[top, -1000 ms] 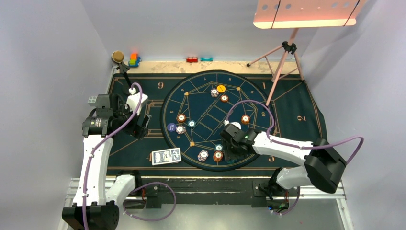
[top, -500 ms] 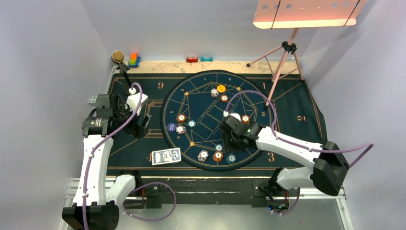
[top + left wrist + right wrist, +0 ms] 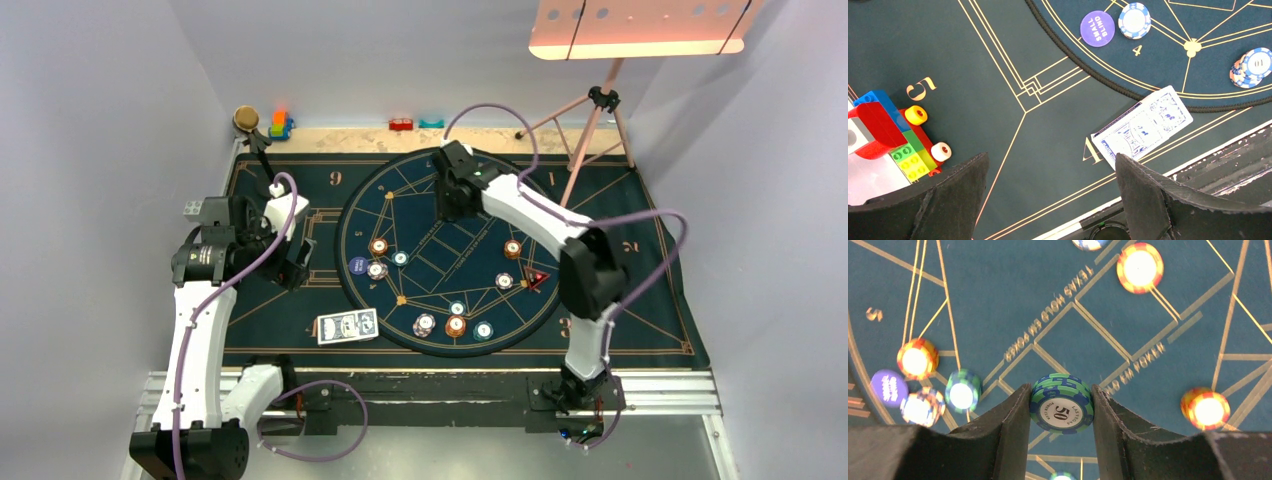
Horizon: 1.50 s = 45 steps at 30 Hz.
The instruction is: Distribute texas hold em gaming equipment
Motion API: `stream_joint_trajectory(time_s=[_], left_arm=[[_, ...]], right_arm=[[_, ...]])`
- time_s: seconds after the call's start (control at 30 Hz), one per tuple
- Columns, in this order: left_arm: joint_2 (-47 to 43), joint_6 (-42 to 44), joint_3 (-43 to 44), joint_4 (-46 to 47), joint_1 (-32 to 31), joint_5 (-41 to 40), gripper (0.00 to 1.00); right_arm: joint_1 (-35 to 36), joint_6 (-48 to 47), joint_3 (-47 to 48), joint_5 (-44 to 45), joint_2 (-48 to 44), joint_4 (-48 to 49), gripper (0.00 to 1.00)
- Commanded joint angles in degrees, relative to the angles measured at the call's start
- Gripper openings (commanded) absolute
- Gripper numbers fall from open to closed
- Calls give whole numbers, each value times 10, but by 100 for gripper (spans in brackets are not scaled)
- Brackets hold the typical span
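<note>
My right gripper (image 3: 1061, 391) is shut on a small stack of green-and-blue chips (image 3: 1062, 403) marked 50, held above the round mat. From above, this gripper (image 3: 451, 198) hangs over the mat's far part. Orange chips (image 3: 1140, 267), a teal chip (image 3: 962, 391) and a purple small-blind button (image 3: 889, 387) lie below. My left gripper (image 3: 1050, 167) stands open over the green cloth with nothing between its fingers. The blue-backed cards (image 3: 1143, 127) lie just right of it, and the same cards (image 3: 347, 326) sit at the cloth's near edge.
Colourful toy blocks (image 3: 890, 131) sit behind my left gripper. More chips (image 3: 455, 325) lie along the near rim of the round mat (image 3: 360, 215). A tripod (image 3: 590, 130) stands at the back right. The metal rail (image 3: 430, 385) borders the near edge.
My right arm has swung from the near side of the round mat to its far side, covering the chips there. A teal chip now shows near the front rim. The left arm has not moved.
</note>
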Motion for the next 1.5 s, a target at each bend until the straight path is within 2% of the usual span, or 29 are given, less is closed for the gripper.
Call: stream_joint_trajectory(time_s=[0.0,0.27,0.9,0.93,1.13,1.3,1.37,1.47], left_arm=[[-2,5,22,13,3,-1,100],[-1,8,21,15,3,-5,100],[-2,6,21,12,3,0,100],[-2,6,22,12,3,-1,100],[-3,4,21,12,2,1,100],[-3,5,20,11,2,2,100],[-3,5,18,12,3,2,100],[-3,4,16,13,2,2,100]], right_arm=[[1,-40,109,5,118,-3,11],[-11,-38,181,3,218,14,10],[-36,-44,233,-5,301,20,13],[-36,-46,236,-6,305,18,16],[-40,-48,243,-7,301,10,49],[-39,-50,215,-8,244,5,77],[-39,-48,192,-6,207,7,82],[-35,-44,145,-1,137,15,84]])
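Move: The green chips, still pinched in the right hand, are bound for open felt about 9 cm ahead of that hand, 3 cm to its left and 12 cm below. The blue-and-white chips lie 14 cm straight ahead, the orange chips 10 cm ahead and 5 cm right, and the yellow disc 16 cm ahead and 4 cm right. From the idle left hand, the drop spot is some 22 cm ahead, 35 cm right and 17 cm below. Green chips, already gripped, are brought down about 10 cm by the right hand as it also goes forward and a little left. Staying low, it eases some 4 cm farther forward to the felt left of the orange chips and short of the blue-and-white ones. There the fingers open from half to nearly wide, and the hand starts to lift and draw back slightly. ##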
